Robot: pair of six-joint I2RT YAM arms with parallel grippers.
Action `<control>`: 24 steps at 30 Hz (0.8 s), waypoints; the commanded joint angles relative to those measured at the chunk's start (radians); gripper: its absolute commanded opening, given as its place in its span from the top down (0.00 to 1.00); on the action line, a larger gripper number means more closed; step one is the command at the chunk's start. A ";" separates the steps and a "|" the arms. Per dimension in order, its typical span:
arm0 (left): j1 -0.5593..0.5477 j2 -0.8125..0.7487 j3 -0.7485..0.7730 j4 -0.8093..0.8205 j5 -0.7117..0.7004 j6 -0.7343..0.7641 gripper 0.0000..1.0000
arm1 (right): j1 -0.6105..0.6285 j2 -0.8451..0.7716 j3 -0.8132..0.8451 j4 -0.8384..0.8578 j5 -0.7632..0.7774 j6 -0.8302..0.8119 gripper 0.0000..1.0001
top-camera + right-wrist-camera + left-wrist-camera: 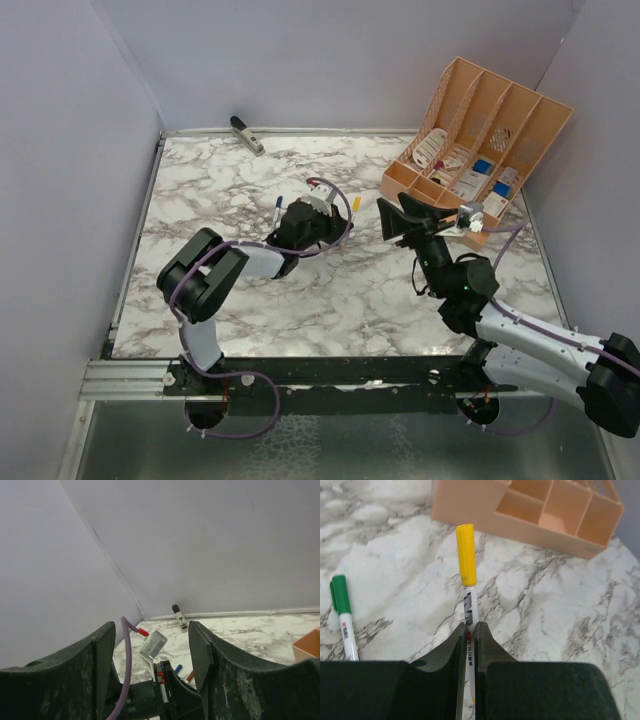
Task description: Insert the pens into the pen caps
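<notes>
My left gripper [469,628] is shut on a thin white pen [469,607] that points away from it. A yellow pen cap [466,555] sits on the pen's far end. In the top view that cap [355,203] shows just past the left gripper [335,218], near the table's middle. My right gripper [398,222] stands just right of the cap, apart from it. Its jaws [152,630] are open with nothing held, and they face the left gripper. A pen with a green cap [341,594] lies on the marble to the left. A blue-ended pen [278,206] lies beside the left wrist.
An orange organizer [480,140] with several compartments stands at the back right, close behind the right gripper. A dark-and-white clip-like object [247,135] lies at the back wall. A blue end [178,669] and a red end [190,676] of pens show beyond the left gripper.
</notes>
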 commanded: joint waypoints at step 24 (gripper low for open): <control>0.083 0.315 0.342 -0.327 0.029 -0.051 1.00 | 0.005 -0.020 0.013 -0.120 0.054 -0.030 0.40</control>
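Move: The left hand holds the pen with the yellow cap and is bound for the clear table just right of the green-capped pen; that spot lies about 8 cm ahead, straight in line and 12 cm below. The green-capped pen is roughly 8 cm ahead and 7 cm left, the red-capped pen about 9 cm ahead and 15 cm left, both equally low. From the empty right hand the spot lies some 17 cm ahead, 12 cm left and 32 cm below. Keeping its pinch on the yellow-capped pen's white barrel, the left hand first drops quickly by about 7 cm towards the table beside the green-capped pen, its fingers tipping some 15 degrees further down. Then it almost stops sinking and glides about 5 cm forward, low over the table, to bring the pen alongside the green-capped one, while the right hand, empty and open, sinks only some 2 cm well away from the pens. ##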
